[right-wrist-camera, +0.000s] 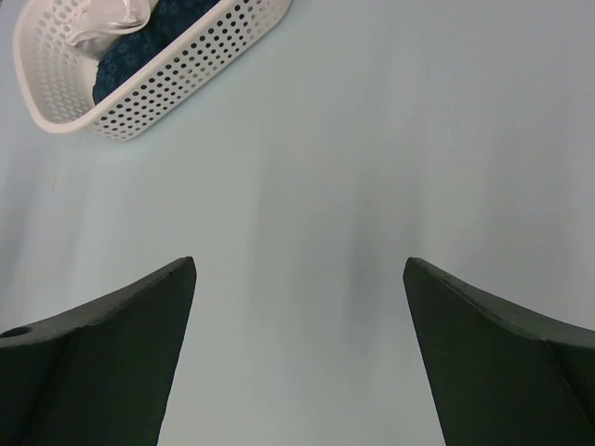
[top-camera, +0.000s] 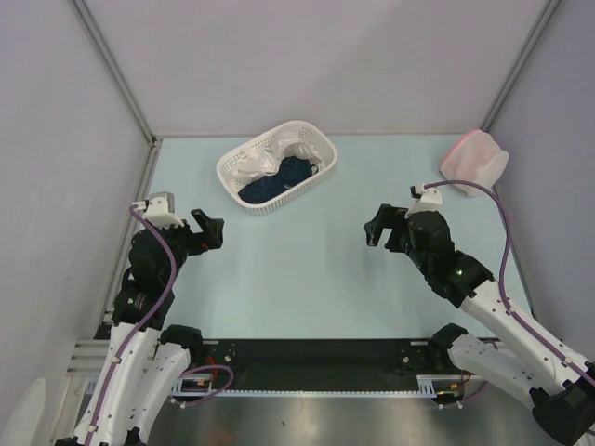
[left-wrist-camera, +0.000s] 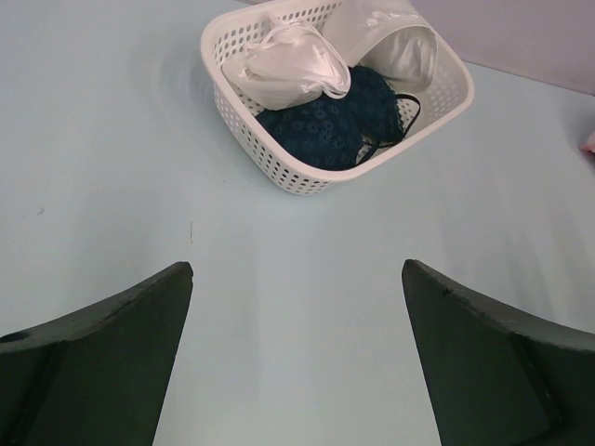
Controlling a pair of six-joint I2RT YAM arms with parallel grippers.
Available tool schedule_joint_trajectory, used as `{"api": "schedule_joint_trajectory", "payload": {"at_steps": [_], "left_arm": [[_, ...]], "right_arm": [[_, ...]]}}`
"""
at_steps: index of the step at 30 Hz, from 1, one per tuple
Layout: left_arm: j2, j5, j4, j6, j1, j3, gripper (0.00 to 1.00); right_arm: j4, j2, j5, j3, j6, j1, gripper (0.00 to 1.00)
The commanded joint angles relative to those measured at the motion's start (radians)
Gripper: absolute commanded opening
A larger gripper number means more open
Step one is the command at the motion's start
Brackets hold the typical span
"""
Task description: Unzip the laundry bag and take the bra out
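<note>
The laundry bag (top-camera: 474,158), a round white mesh pouch with pink edging, lies at the far right edge of the table, zipped as far as I can tell. A sliver of pink (left-wrist-camera: 588,146) shows at the right edge of the left wrist view. A dark blue bra is visible in the white basket. My left gripper (top-camera: 209,230) is open and empty over the left of the table. My right gripper (top-camera: 379,226) is open and empty over the right middle, well short of the bag.
A white lattice plastic basket (top-camera: 321,177) stands at the back centre, holding white cloth (top-camera: 265,160) and a dark blue bra (top-camera: 279,179); it also shows in the left wrist view (left-wrist-camera: 297,177) and the right wrist view (right-wrist-camera: 177,79). Grey walls enclose the table.
</note>
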Motion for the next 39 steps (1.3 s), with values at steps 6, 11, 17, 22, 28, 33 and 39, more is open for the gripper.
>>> {"api": "schedule_joint_trajectory", "payload": {"at_steps": [6,11,17,22,28,33,39], "left_arm": [[-0.002,-0.018,0.021,-0.009,0.011,0.004,0.99],[-0.001,0.002,0.027,-0.007,0.011,0.001,1.00],[0.002,0.000,0.028,-0.007,0.011,-0.001,0.99],[0.005,-0.001,0.028,-0.005,0.011,-0.001,1.00],[0.002,-0.009,0.027,-0.005,0.011,-0.002,1.00],[0.005,-0.011,0.027,-0.005,0.011,-0.002,1.00],[0.007,-0.024,0.027,-0.004,0.011,0.001,1.00]], "right_arm": [[-0.004,0.001,0.062,0.014,-0.011,-0.007,1.00],[-0.007,0.028,0.082,0.034,-0.017,-0.030,1.00],[-0.022,0.096,0.068,0.122,-0.114,-0.142,1.00],[-0.064,0.229,0.086,0.253,-0.203,-0.295,1.00],[-0.010,0.422,0.166,0.388,-0.238,-0.465,1.00],[0.025,0.553,0.044,0.486,-0.204,-0.642,1.00],[0.044,0.725,0.037,0.578,-0.218,-0.752,1.00]]}}
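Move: The pink-and-white laundry bag sits in the far right corner of the table, roughly 34 cm ahead of the right hand, some 29 cm to its right and about 16 cm below. The only thing nearby is the white basket, about 29 cm ahead and 30 cm to the left of the right hand, at much the same depth below. From the left hand the laundry bag lies about 33 cm ahead and roughly 70 cm to the right. After a slow start the right hand sweeps out to the right and forward towards the laundry bag in the far corner, about 24 cm right and 16 cm forward, staying well above the table with only a slight rise and dip on the way. As it goes the wrist swings clockwise by nearly 40 degrees to face the corner, the hand's left side dropping and the fingertips tipping a little farther down; the fingers stay wide open and touch nothing yet. ##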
